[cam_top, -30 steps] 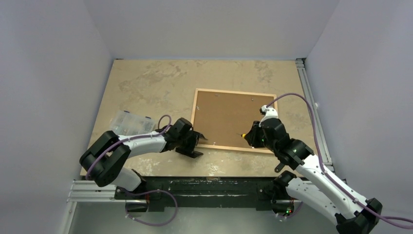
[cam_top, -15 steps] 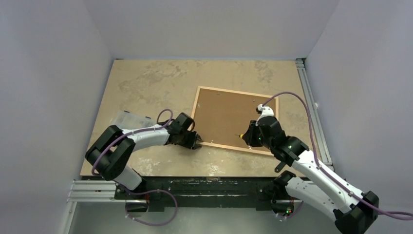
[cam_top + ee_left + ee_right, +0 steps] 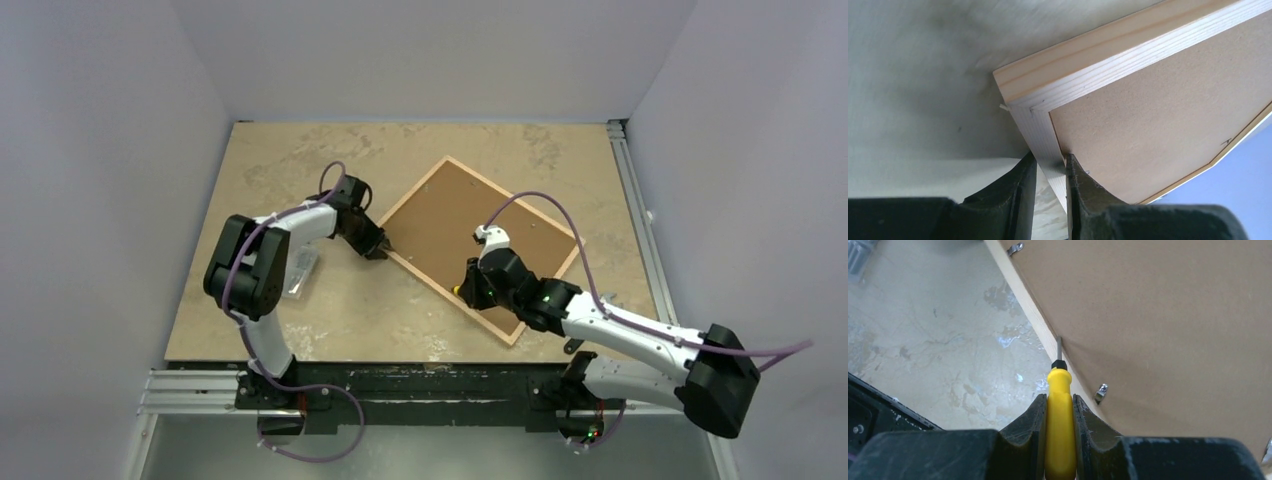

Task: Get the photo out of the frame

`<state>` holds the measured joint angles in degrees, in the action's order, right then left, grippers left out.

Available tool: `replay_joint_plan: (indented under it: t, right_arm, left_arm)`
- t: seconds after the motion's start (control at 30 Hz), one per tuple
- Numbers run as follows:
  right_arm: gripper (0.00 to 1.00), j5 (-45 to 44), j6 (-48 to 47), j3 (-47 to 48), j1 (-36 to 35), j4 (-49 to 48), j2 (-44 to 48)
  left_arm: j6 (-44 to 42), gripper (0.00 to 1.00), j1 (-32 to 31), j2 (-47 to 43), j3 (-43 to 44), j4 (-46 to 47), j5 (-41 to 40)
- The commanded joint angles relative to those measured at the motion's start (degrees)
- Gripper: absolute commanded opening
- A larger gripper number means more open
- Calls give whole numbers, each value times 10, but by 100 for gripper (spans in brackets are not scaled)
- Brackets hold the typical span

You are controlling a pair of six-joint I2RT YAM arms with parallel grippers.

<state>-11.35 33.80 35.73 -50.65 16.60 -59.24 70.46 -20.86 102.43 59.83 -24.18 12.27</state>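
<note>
The frame point(image 3: 400, 207) lies back-up on the table, turned diagonally, its brown backing board point(image 3: 480, 235) filling it. The photo is hidden under that board. My left gripper point(image 3: 381, 246) is shut on the frame's pale rail point(image 3: 1045, 145) just beside its left corner, one finger outside and one on the board point(image 3: 1148, 125). My right gripper point(image 3: 466, 288) is shut on a yellow screwdriver point(image 3: 1060, 405). The screwdriver's tip touches the seam between the rail point(image 3: 1023, 300) and the board point(image 3: 1158, 315) on the near-left side.
Small metal tabs point(image 3: 1100, 391) point(image 3: 1015, 248) sit along the board's edge. A clear plastic box point(image 3: 300, 272) lies on the table, partly under the left arm. An aluminium rail point(image 3: 640, 230) runs along the table's right edge.
The left gripper closed on the frame's corner rail and swung it away from the front edge, turning the frame diagonal. The right gripper followed leftward with the screwdriver.
</note>
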Motion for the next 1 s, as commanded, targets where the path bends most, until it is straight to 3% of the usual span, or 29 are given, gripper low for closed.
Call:
replay_joint_plan:
  t: [0.0,0.2,0.6,0.97]
  right_arm:
    - [0,-46,4,23,-36,-99,-56]
    - [0,-72,-33,76,-48,-143,-153]
    - [0,-109,-89,166,-54,-227,-274]
    - [0,-156,-109,228,-55,-215,-270]
  left_arm:
    - [-222,0,24,66,92,-86,37]
    - [-214,0,46,69,56,-30,63]
    - [-201,0,55,95,62,-21,95]
    - [-188,0,57,91,46,-7,105]
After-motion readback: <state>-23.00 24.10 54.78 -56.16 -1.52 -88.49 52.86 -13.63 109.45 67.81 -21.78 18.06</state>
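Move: The metal clip by the left gripper, on the frame's near-left edge, lies about 10 cm ahead, 13 cm left and 9 cm below the right hand, which holds the screwdriver. Another clip sits some 2 cm ahead, 2 cm left of that hand; the left gripper is 13 cm ahead, 18 cm left. From the left hand, pinching the frame, the first clip is 2 cm back, 5 cm right. Right hand carries screwdriver about 13 cm left-forward towards the clip; left, still gripping, pulls frame 6 cm forward. ##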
